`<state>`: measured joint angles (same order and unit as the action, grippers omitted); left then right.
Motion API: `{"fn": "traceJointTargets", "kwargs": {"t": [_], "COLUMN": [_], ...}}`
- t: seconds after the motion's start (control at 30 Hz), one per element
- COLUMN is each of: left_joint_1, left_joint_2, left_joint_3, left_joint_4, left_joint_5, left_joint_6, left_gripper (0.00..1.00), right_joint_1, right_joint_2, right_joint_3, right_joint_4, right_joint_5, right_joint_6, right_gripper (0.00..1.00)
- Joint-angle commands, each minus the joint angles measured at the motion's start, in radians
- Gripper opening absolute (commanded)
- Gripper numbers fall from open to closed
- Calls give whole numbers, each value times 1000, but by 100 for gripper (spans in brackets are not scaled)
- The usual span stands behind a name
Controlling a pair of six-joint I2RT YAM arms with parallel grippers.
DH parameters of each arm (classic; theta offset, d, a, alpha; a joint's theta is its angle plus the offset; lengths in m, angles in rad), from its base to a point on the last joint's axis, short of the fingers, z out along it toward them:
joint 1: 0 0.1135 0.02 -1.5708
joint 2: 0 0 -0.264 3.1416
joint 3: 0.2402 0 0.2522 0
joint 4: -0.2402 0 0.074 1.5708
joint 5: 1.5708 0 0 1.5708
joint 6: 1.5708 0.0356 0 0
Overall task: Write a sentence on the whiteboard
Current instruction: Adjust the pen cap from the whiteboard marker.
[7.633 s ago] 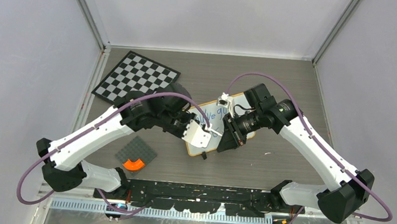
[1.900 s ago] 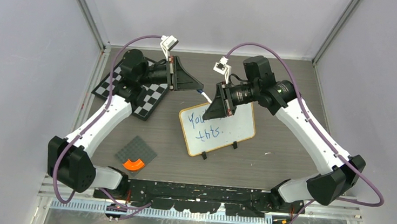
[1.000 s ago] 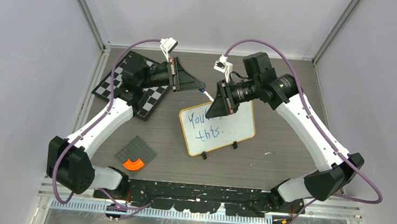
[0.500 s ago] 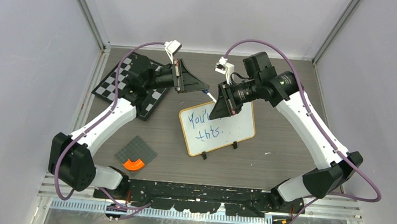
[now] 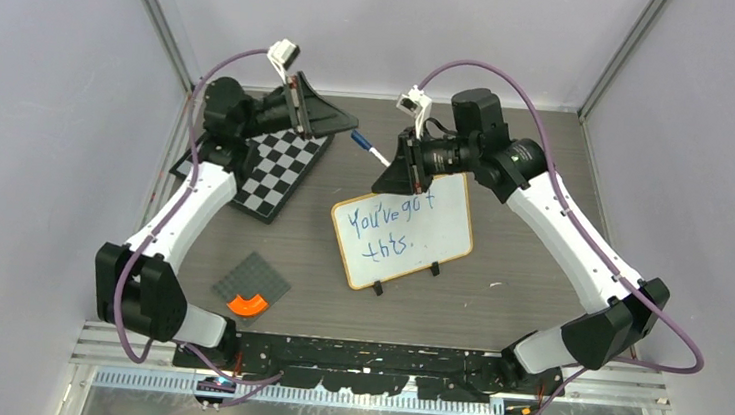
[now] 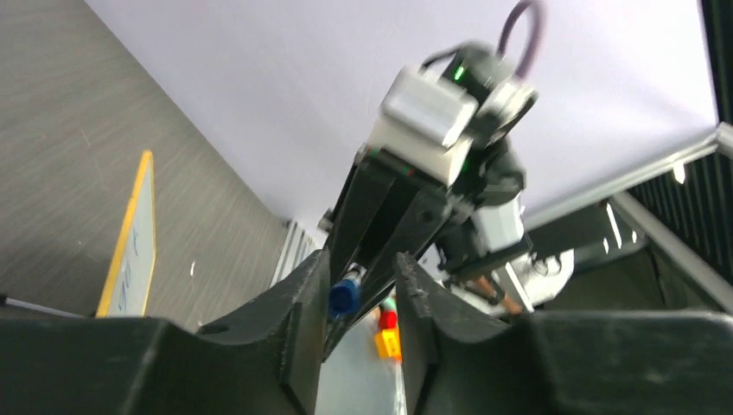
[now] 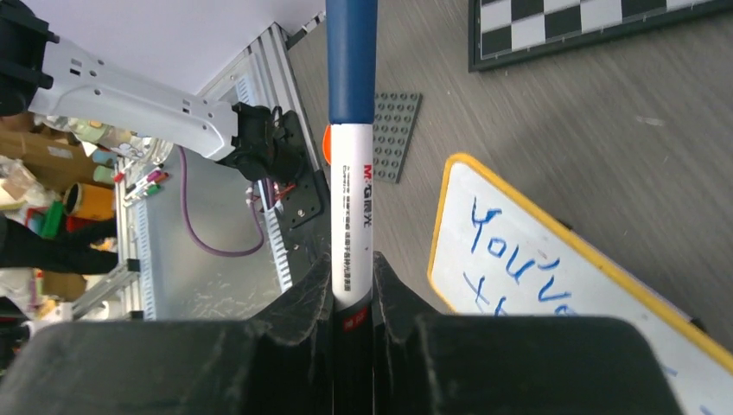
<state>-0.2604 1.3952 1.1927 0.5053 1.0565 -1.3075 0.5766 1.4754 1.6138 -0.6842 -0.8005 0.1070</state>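
The whiteboard (image 5: 411, 233) stands mid-table with a yellow-wood frame and blue handwriting, "You've got this." It also shows in the right wrist view (image 7: 553, 285) and edge-on in the left wrist view (image 6: 138, 259). My right gripper (image 5: 386, 174) (image 7: 353, 264) hovers over the board's far left corner, shut on a white marker (image 5: 376, 155) (image 7: 353, 216) with its blue cap on. My left gripper (image 5: 351, 122) (image 6: 361, 264) stands open a little to the left of the cap, holding nothing. The cap's end (image 6: 344, 296) shows beyond the gap of its jaws.
A black-and-white chessboard (image 5: 277, 164) (image 7: 596, 22) lies under the left arm at the far left. A grey studded plate (image 5: 252, 283) (image 7: 396, 130) with an orange piece (image 5: 248, 304) sits near the front left. Walls close in on three sides.
My left gripper has opened and drawn back to the left, away from the marker's cap. The right gripper has lifted slightly toward the far side, uncovering the whole first line of writing.
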Motion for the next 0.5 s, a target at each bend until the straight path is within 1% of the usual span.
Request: {"fn": "traceJointTargets", "kwargs": {"t": [0.0, 0.07, 0.13, 0.3, 0.47], "left_joint_1": [68, 69, 69, 69, 66], "left_joint_2": [-6, -16, -29, -51, -72], "left_joint_3": [81, 65, 30, -56, -132], "left_joint_4": [100, 105, 114, 51, -9], "left_joint_5": [-58, -83, -109, -151, -202], "left_joint_6": [-51, -52, -50, -13, 1], "left_gripper": [42, 51, 55, 59, 59], "right_joint_1": [-18, -18, -18, -18, -18], "right_joint_2": [-47, -48, -50, -48, -35], "right_joint_3": [-58, -84, -101, -110, -82], "right_joint_4": [65, 102, 140, 223, 258], "right_joint_5": [-20, -23, -25, -7, 37], "right_joint_6": [74, 106, 146, 243, 293], "right_gripper": [0, 0, 0, 0, 0]}}
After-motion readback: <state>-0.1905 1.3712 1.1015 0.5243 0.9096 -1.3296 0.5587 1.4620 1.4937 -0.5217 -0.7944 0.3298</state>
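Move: The blue pen cap, already back on the marker, lies just off the left fingertips, about 2 cm to the left hand's right, 1 cm back and 1 cm below. From the right hand, which pinches the marker's barrel, it is roughly 5 cm ahead, 3 cm left and 8 cm up. The whiteboard's middle is 10 cm right of the left hand, 1 cm back and 40 below; the chessboard is 25 cm left, 15 ahead and as low. The right fingers keep their pinch on the marker's barrel while that hand sinks about 2.5 cm, then climbs back 1 cm, tipping and turning clockwise slightly. The left fingers, already clear of the cap, spread wider as the hand backs off forward and left some 4 to 5 cm, first rising, then sinking about 4 cm, and yawing roughly 10 degrees counter-clockwise. ##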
